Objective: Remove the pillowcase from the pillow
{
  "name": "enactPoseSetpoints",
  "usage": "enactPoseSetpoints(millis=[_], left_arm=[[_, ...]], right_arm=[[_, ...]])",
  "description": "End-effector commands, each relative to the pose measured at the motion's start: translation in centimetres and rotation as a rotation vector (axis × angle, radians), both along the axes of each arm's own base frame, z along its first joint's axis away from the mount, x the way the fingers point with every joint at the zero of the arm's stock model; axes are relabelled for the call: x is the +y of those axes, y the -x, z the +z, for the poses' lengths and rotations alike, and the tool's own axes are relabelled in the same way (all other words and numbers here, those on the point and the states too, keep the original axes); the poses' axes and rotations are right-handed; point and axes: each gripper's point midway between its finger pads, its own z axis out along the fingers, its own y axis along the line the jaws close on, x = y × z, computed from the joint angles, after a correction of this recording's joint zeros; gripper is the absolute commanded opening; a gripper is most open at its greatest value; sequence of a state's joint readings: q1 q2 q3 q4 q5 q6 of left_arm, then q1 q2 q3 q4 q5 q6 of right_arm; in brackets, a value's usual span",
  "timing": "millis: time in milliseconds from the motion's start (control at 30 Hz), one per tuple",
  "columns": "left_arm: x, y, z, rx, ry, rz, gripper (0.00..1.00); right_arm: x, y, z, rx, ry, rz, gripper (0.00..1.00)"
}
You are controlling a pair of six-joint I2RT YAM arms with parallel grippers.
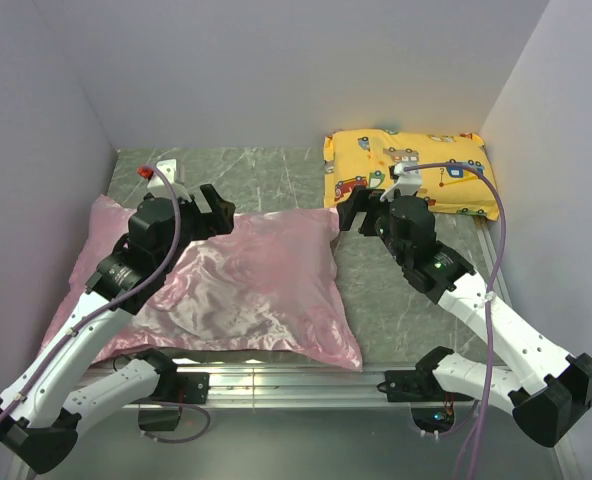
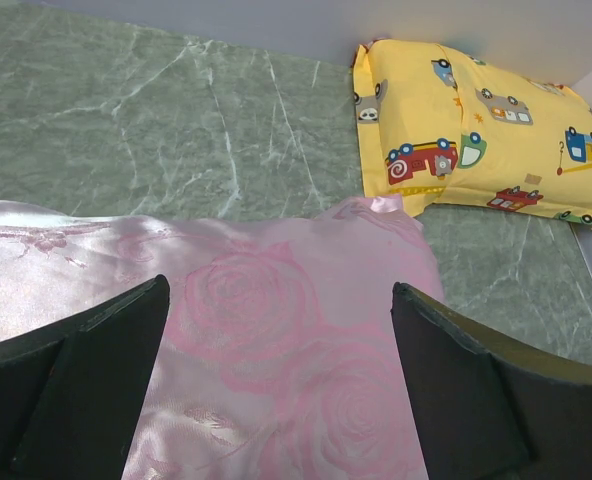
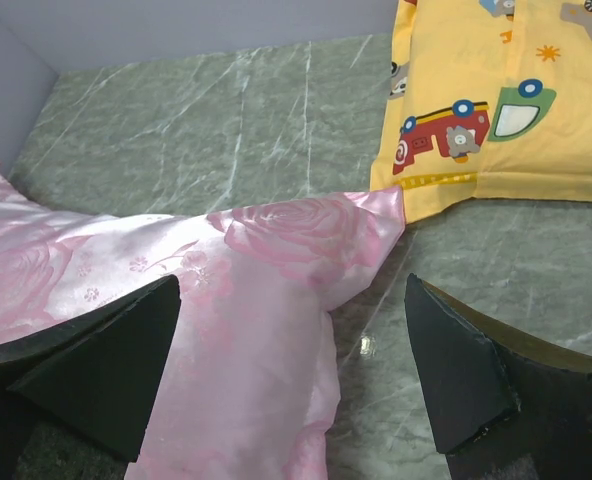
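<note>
The pink satin pillowcase [image 1: 246, 285] lies flat and wrinkly on the left half of the table, with woven roses on it. It also shows in the left wrist view [image 2: 276, 330] and the right wrist view [image 3: 246, 300]. The white pillow is hidden inside it. My left gripper [image 1: 214, 212] is open and empty above the case's far edge, left of middle. My right gripper [image 1: 361, 213] is open and empty high above the case's far right corner [image 3: 381, 215]. That corner touches the yellow pillow.
A smaller yellow pillow [image 1: 406, 172] printed with cartoon vehicles lies at the back right. The green marble tabletop [image 1: 266, 175] shows behind the pink case. Grey walls close in the back and both sides. A metal rail [image 1: 276, 380] runs along the near edge.
</note>
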State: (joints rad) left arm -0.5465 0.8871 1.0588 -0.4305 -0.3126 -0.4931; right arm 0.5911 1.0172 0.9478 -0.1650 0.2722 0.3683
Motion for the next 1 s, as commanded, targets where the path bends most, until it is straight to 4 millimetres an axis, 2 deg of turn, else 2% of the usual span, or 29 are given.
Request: enactPoseSetpoints(millis=[0,233,400,433,500,533,600,633,667,733,767,867,900,967], left_arm=[[0.0,0.1,1.9,-0.051,0.033,0.004,0.99],[0.5,0.4,1.6,-0.035,0.029,0.024,0.99],[1.6,0.7,1.8,-0.021,0.028,0.072,0.99],[1.8,0.7,1.9,-0.020,0.032,0.086,0.99],[2.1,0.8,2.4,-0.024,0.037,0.104,0.99],[2.6,0.9,2.2,-0.011,0.035,0.127,0.99],[3.3,1.2,2.5,-0.006,0.035,0.155,0.99],[3.9,1.5,2.0,0.014,0.022,0.183,0.99],[4.2,1.7,2.1,0.015,0.022,0.195,0.99],[5.0,2.2,2.3,0.021,0.026,0.226,0.99],[5.7,2.6,2.0,0.038,0.010,0.253,0.99],[7.0,3.3,1.8,0.065,0.000,0.308,0.99],[7.1,3.5,2.0,0.067,0.003,0.312,0.99],[7.3,3.8,1.8,0.080,0.008,0.323,0.99]], right_arm=[[-0.5,0.0,1.6,-0.052,-0.008,-0.014,1.00],[0.1,0.2,1.1,-0.043,0.016,0.038,1.00],[2.2,1.5,1.1,-0.049,0.092,0.156,1.00],[3.9,2.4,1.6,-0.059,0.110,0.198,1.00],[5.2,3.3,1.4,-0.061,0.172,0.217,1.00],[7.5,4.8,1.3,-0.065,0.190,0.288,1.00],[9.2,5.8,0.5,-0.068,0.249,0.325,1.00],[11.1,7.8,0.1,-0.077,0.268,0.394,1.00],[12.0,8.6,-0.3,-0.083,0.294,0.426,1.00],[14.3,10.4,-2.0,-0.075,0.344,0.502,1.00],[16.0,12.6,-2.6,-0.082,0.365,0.575,1.00],[18.5,15.1,-5.5,-0.086,0.477,0.654,1.00],[19.1,15.2,-7.2,-0.071,0.536,0.665,1.00],[19.5,15.1,-8.7,-0.064,0.603,0.645,1.00]])
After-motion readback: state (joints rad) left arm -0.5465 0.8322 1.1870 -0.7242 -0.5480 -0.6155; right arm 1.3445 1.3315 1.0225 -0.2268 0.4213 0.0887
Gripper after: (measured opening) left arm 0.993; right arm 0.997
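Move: Back and well to the right hand's left is the middle of the pink pillowcase's near edge: about 21 cm back, 25 cm left and 26 cm lower. From the right hand, the near right corner lies some 27 cm back and 3 cm right, the far right corner about 19 cm straight ahead, both roughly 27 cm down. From the left hand, that near edge is some 18 cm back, 4 cm right and 30 cm down. Sweeping in over the pink pillowcase, the right hand travels about 19 cm left and 16 cm back, towards the middle of the near edge, and sinks some 9 cm, mostly late on. Its wrist swings counter-clockwise while its left side dips. The left hand drifts about 6 cm left and a little back, also turning counter-clockwise. Both grippers stay wide open, touching nothing. ##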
